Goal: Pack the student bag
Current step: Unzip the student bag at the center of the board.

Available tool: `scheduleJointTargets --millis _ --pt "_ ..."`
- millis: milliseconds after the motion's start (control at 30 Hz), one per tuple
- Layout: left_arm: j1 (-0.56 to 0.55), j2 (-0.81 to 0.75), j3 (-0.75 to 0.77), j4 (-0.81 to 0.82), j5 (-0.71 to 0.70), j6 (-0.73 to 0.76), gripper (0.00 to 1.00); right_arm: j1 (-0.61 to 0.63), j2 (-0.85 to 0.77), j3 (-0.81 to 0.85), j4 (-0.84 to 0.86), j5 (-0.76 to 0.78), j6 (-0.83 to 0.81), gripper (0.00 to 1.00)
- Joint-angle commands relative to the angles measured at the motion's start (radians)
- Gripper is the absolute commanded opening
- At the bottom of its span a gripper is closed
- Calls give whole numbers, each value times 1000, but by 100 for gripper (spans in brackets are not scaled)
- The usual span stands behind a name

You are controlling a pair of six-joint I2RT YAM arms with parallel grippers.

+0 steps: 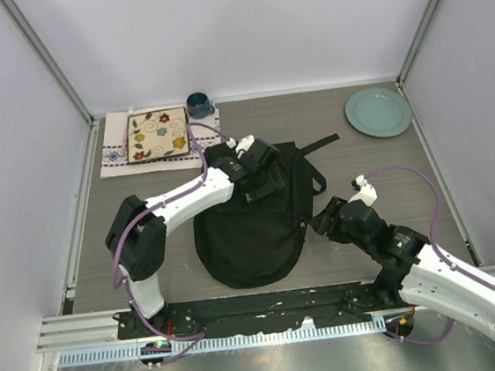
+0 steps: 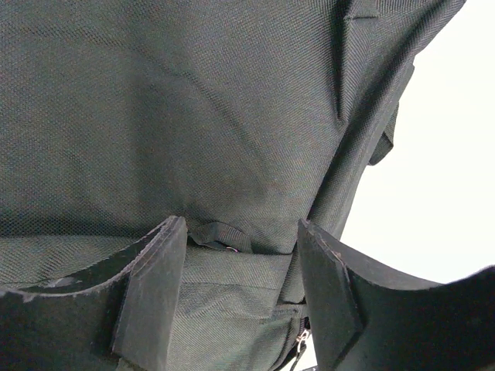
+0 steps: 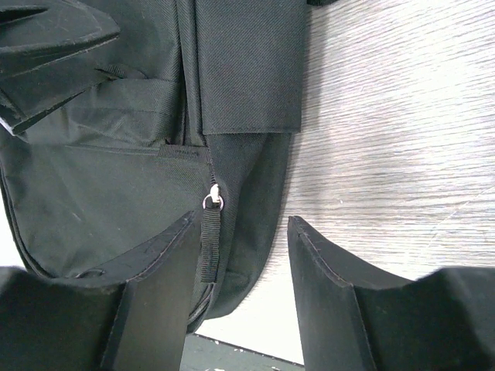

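Observation:
The student bag (image 1: 251,238) is a black fabric backpack lying flat in the middle of the table, straps toward the back. My left gripper (image 1: 267,183) is just above its upper part. In the left wrist view its jaws (image 2: 241,228) stand apart astride a fold of the bag (image 2: 193,116) with a webbing loop (image 2: 220,236). My right gripper (image 1: 318,222) is at the bag's right edge. In the right wrist view it (image 3: 241,222) is open, with a zip pull strap (image 3: 209,236) beside its left finger (image 3: 158,294) and bare table before the right one.
A teal plate (image 1: 379,111) lies at the back right. A flower-patterned square board (image 1: 158,135) rests on a white cloth (image 1: 118,153) at the back left, with a dark blue mug (image 1: 199,105) at its back right corner. A metal rail (image 1: 243,314) runs along the near edge.

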Motion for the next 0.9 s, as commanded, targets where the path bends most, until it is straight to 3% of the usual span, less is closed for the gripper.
scheduleJointTargets --millis 0,67,100,200,600,867 --pt "3 1 -3 29 6 -18 61 2 -2 -1 32 41 -14 54" --pt "3 12 -6 34 11 -23 59 2 1 1 33 42 -17 54" --pt "3 15 -6 35 19 -23 52 2 2 2 33 42 -18 54" --pt "-1 28 -9 44 23 -29 45 2 5 7 35 42 -21 54" --pt "-3 43 -38 64 32 -26 44 2 7 13 35 45 -28 53" --pt "-12 77 17 -61 -41 28 41 2 7 18 33 44 -35 53"
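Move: The small fabric tab on the black student bag's seam lies almost at the left fingertips, about 1 cm ahead of the hand point, 1 cm to its right and 2 cm below. A ringed zip pull on the bag's right edge sits roughly 9 cm back and 9 cm right of the left hand, some 3 cm lower; the loose strap loop is about level ahead-wise, 13 cm right and 6 cm below. From the right hand, the tab lies about 9 cm ahead and 11 cm left. The left hand works almost on the spot over the bag, its part-open fingers narrowing by about a third, mostly early on, to bring the small fabric tab between the tips. As they narrow, it eases roughly 1 cm down towards the seam and just under 1 cm to its right, the wrist scarcely turning, and one fingertip comes up against the tab while a clear gap remains between the fingers. ##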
